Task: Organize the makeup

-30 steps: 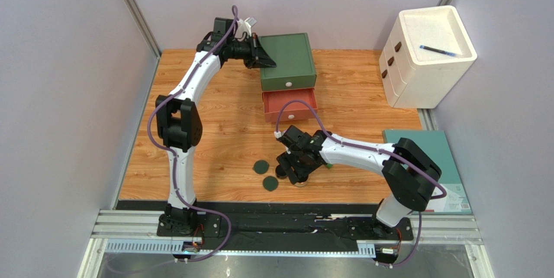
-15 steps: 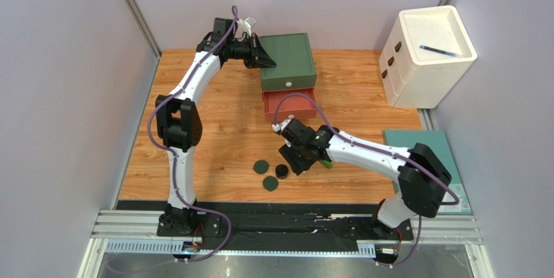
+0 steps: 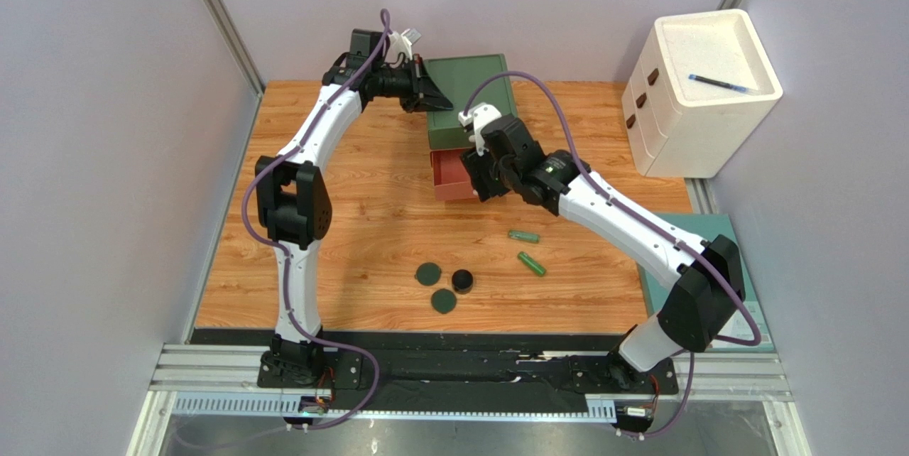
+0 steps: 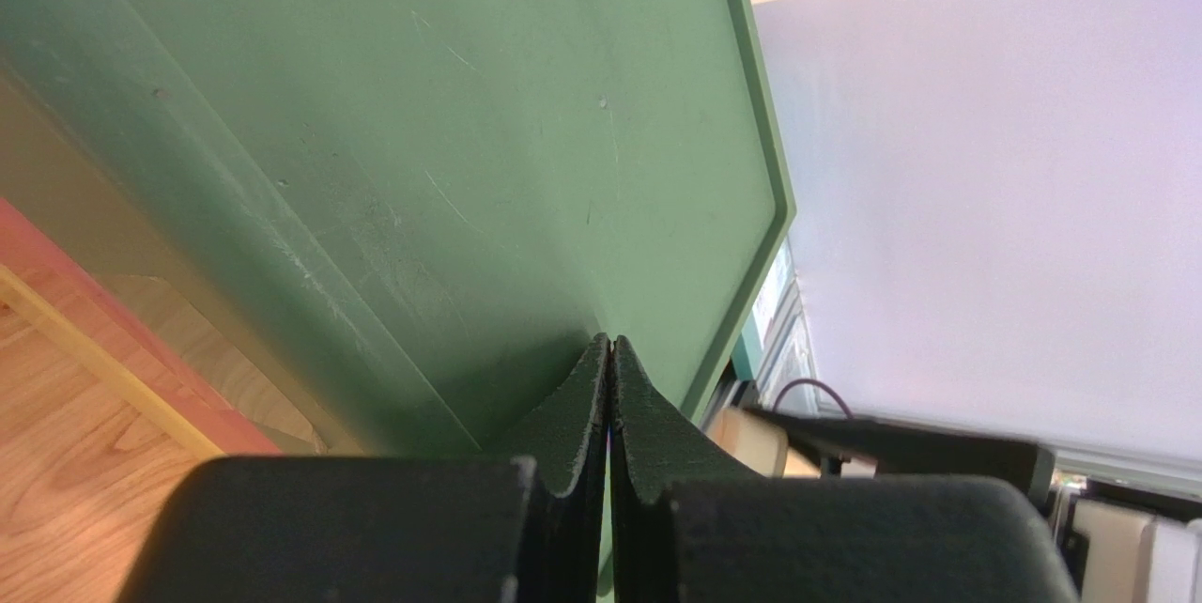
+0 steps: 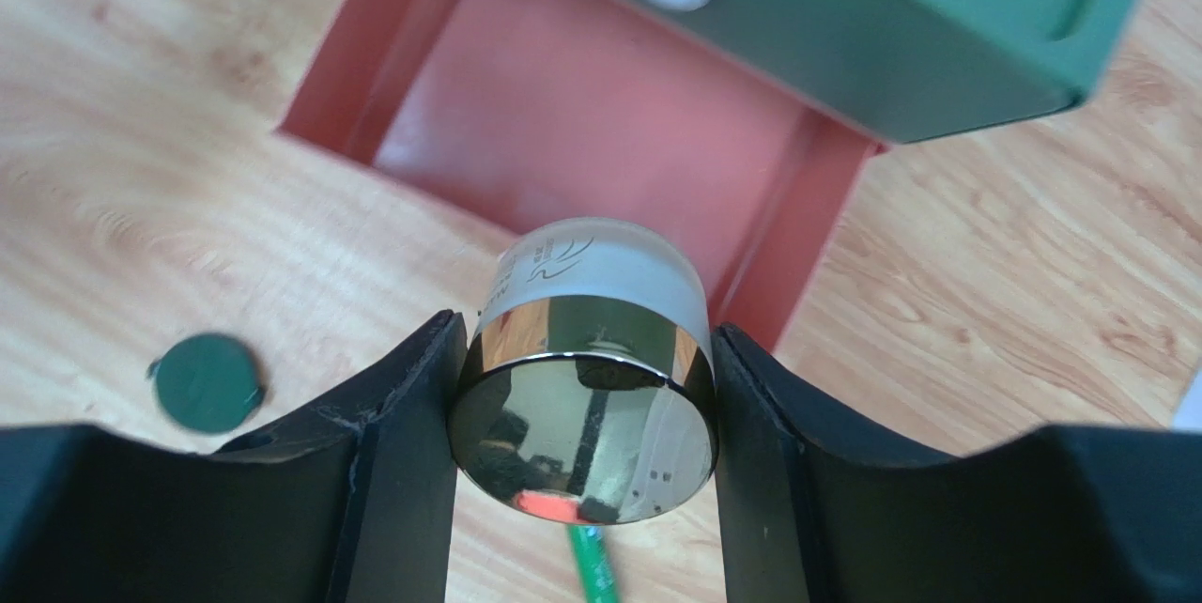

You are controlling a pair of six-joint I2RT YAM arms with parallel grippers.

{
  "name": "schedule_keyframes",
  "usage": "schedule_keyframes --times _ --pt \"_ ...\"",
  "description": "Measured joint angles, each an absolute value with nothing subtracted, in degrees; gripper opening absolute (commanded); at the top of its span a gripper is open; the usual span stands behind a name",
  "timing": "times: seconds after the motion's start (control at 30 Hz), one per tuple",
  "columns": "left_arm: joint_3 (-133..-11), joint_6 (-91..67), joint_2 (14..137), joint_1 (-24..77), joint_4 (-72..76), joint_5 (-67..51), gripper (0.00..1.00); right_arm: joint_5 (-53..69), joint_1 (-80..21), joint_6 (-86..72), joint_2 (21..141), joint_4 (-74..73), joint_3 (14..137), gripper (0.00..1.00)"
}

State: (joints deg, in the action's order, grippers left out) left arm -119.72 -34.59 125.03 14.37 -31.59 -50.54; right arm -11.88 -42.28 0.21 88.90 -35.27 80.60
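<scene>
My right gripper (image 3: 476, 173) (image 5: 586, 413) is shut on a round compact (image 5: 586, 378) with a mirrored gold lid and a frosted body, held above the front of the open red drawer (image 5: 593, 110) (image 3: 452, 178). The drawer belongs to the green box (image 3: 472, 99) (image 5: 847, 11). My left gripper (image 3: 437, 102) (image 4: 610, 344) is shut and empty, its tips against the box's top (image 4: 423, 138). On the table lie two green tubes (image 3: 523, 235) (image 3: 531, 263), a black jar (image 3: 462, 281) and two dark green discs (image 3: 429, 275) (image 3: 444, 300). One disc (image 5: 208, 381) and a tube (image 5: 600, 568) show in the right wrist view.
A white drawer cabinet (image 3: 699, 94) stands at the back right with a blue pen (image 3: 723, 82) on top. A teal board (image 3: 736, 264) lies along the table's right edge. Grey walls close in the left, back and right sides.
My right gripper rose from beside the black jar with the compact in it and moved back to the red drawer, uncovering the jar and both green tubes. The left arm has not moved.
</scene>
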Motion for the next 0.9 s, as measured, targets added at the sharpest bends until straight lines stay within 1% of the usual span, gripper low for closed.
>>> schedule_keyframes --times 0.2,0.23,0.3,0.33,0.37,0.43,0.47,0.53,0.57,0.6,0.63,0.67,0.7,0.77,0.9 --pt "-119.74 -34.46 125.03 14.37 -31.68 -50.54 0.0 -12.21 -37.82 1.91 94.65 -33.26 84.99 0.01" --pt "-119.74 -34.44 125.03 14.37 -31.7 -50.54 0.0 -12.36 -37.17 2.04 95.98 -33.1 85.97 0.02" --pt "-119.74 -34.41 125.03 14.37 -31.68 -50.54 0.0 -12.43 -36.14 2.24 98.5 -33.08 87.59 0.08" --pt "-119.74 -34.39 125.03 14.37 -31.68 -50.54 0.0 -12.43 -35.68 2.33 99.7 -33.23 88.36 0.16" --pt "-119.74 -34.39 125.03 14.37 -31.7 -50.52 0.0 -12.43 -35.29 2.44 100.92 -33.28 89.08 0.31" --pt "-119.81 -34.35 125.03 14.37 -31.79 -50.52 0.0 -12.16 -34.81 2.48 102.87 -34.5 90.61 0.48" --pt "-119.85 -34.33 125.03 14.37 -31.86 -50.5 0.0 -11.97 -34.76 2.5 103.46 -35.22 91.18 0.58" --pt "-120.01 -34.28 125.05 14.37 -32.01 -50.48 0.0 -11.75 -34.79 2.5 104.07 -36.01 92.01 0.64" --pt "-120.16 -34.24 125.12 14.37 -32.14 -50.48 0.0 -11.68 -34.79 2.46 104.09 -36.14 92.07 0.71" --pt "-120.36 -34.17 125.19 14.37 -32.38 -50.48 0.0 -11.68 -34.81 2.48 104.05 -36.42 92.2 0.72" --pt "-120.49 -34.15 125.27 14.37 -32.49 -50.48 0.0 -11.68 -34.81 2.46 103.96 -36.27 92.29 0.76" --pt "-120.53 -34.15 125.34 14.37 -32.53 -50.5 0.0 -11.7 -34.81 2.63 103.74 -36.16 92.29 0.97" --pt "-120.6 -34.17 125.38 14.37 -32.6 -50.54 0.0 -11.7 -34.81 2.66 103.42 -36.18 92.23 1.0" --pt "-120.73 -34.13 125.43 14.39 -32.82 -50.57 0.0 -11.64 -34.83 3.25 101.89 -35.51 91.29 1.0" --pt "-120.86 -34.02 125.47 14.39 -33.06 -50.52 0.0 -11.57 -35.24 4.03 95.77 -35.64 87.05 0.95"
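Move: The right hand holds the gold-rimmed jar just short of the open red drawer, whose middle lies about 8 cm ahead, 1 cm to the left and some 9 cm below. The green drawer's front is roughly 12 cm ahead, 1 cm left and 2 cm down. On the table, 19 cm below, one green tube lies 8 cm back and 6 cm right, another 13 cm back and 8 cm right. From the left hand, the red drawer's middle is about 10 cm back, 4 cm right, 12 cm down. The right hand carries the jar forward about 7.5 cm, drifting slightly right, first nearly level over the red drawer's front wall and then down some 3.5 cm over the right-hand part of its tray, where it stops and opens wide to let the jar go. It then lifts about 3 cm and draws back some 2 cm, fingers empty and spread, while the left hand stays motionless with its shut fingertips still on the cabinet's green top. ##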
